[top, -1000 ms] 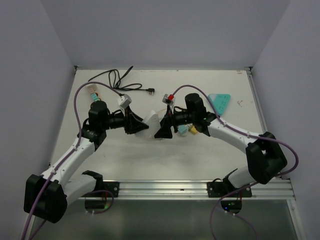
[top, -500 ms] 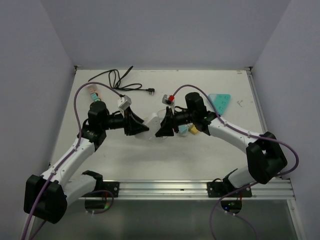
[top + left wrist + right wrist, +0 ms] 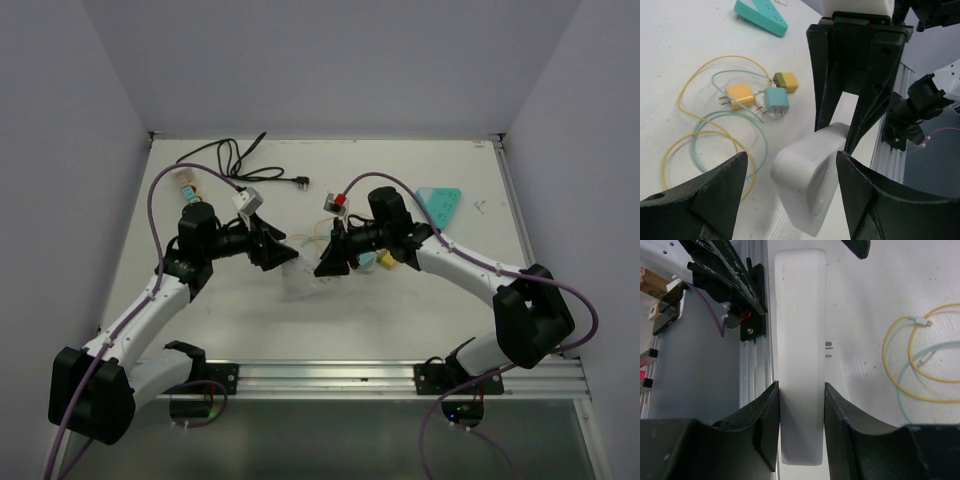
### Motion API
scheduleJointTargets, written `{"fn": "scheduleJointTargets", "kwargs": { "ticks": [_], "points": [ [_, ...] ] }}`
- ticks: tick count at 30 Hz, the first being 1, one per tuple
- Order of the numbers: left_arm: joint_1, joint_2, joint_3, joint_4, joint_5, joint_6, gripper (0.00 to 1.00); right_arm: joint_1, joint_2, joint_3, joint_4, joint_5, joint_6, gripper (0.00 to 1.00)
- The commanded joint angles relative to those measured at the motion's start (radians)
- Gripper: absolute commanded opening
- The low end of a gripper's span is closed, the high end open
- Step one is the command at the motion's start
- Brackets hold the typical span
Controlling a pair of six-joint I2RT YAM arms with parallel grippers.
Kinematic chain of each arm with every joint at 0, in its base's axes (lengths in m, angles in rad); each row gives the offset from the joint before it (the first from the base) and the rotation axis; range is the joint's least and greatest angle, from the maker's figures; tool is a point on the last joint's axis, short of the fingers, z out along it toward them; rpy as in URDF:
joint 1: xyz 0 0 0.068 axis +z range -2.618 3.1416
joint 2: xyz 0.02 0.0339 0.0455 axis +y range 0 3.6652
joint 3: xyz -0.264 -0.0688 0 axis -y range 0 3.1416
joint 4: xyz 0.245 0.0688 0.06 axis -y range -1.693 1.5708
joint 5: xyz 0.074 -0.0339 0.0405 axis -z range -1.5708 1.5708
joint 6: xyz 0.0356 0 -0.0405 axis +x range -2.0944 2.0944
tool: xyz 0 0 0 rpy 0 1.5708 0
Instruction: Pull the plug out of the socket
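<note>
A white socket block (image 3: 800, 340) with rounded ends hangs above the table, and my right gripper (image 3: 800, 387) is shut on its flat sides. Two small metal prongs (image 3: 828, 350) jut from one face. My left gripper (image 3: 790, 160) is open, its fingers on either side of the block's rounded end (image 3: 807, 180) without touching it. From above, the block (image 3: 305, 268) is a blurred shape between the left gripper (image 3: 285, 255) and the right gripper (image 3: 328, 262). Loose plugs lie on the table: a yellow one (image 3: 740, 96) and a teal one (image 3: 776, 101). I cannot tell which is the task's plug.
Yellow and teal cables (image 3: 705, 135) loop on the table near the plugs, beside an olive plug (image 3: 785, 81). A teal power strip (image 3: 440, 203) lies at the back right, a black cable (image 3: 235, 160) at the back left. The aluminium rail (image 3: 400, 375) runs along the near edge.
My right gripper has closed on the white block. My left gripper, shut on it before, has opened and stayed in nearly the same place.
</note>
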State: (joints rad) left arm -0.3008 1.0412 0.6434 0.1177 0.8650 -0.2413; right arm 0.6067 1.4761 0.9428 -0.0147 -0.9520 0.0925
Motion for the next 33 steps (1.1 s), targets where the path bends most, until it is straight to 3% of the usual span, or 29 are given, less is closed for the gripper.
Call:
{"fn": "scheduleJointTargets", "kwargs": {
  "ticks": [1, 9, 17, 24, 28, 33],
  "points": [
    [0.015, -0.012, 0.039, -0.015, -0.093, 0.023, 0.76, -0.005, -0.046, 0.048, -0.022, 0.018, -0.016, 0.0],
    [0.029, -0.053, 0.041, -0.053, -0.303, 0.016, 0.78, -0.059, -0.048, 0.045, -0.013, 0.15, 0.053, 0.0],
    [0.032, -0.133, 0.05, -0.161, -0.694, 0.01, 0.95, -0.327, -0.092, -0.032, 0.097, 0.376, 0.3, 0.0],
    [0.032, -0.141, 0.07, -0.23, -0.86, -0.003, 0.97, -0.508, -0.021, -0.059, 0.248, 0.505, 0.513, 0.0],
    [0.032, -0.139, 0.073, -0.243, -0.905, -0.007, 0.98, -0.556, 0.044, -0.032, 0.347, 0.496, 0.588, 0.0],
    [0.032, -0.135, 0.079, -0.256, -0.929, -0.01, 0.97, -0.561, 0.116, 0.037, 0.447, 0.36, 0.702, 0.0]
  ]
}}
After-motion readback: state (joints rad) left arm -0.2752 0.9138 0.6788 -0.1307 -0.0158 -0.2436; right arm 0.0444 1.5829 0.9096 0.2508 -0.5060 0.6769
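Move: The right hand grips one end of the white socket; the teal triangular block on the far right lies about 21 cm ahead, 32 cm to its right and 15 cm lower. At table height, the teal plug is roughly 6 cm ahead and 11 cm right of that hand, the farther yellow plug 13 cm ahead and 10 cm right, the nearer yellow one 4 cm ahead and 19 cm right. From the left hand, already opened at the socket's other end, the triangular block is about 19 cm ahead and 44 cm right. Keeping its grip on the white socket, the right hand carries it about 20 cm forward and as far to the right, high over the table and away from the pulled plugs towards the teal triangular block, sinking only slightly and swinging some 65 degrees clockwise so that the fingers come to point forward. The left hand draws away from the socket, to the left and less far forward, turning counter-clockwise by about 50 degrees while its fingers spread fully. ##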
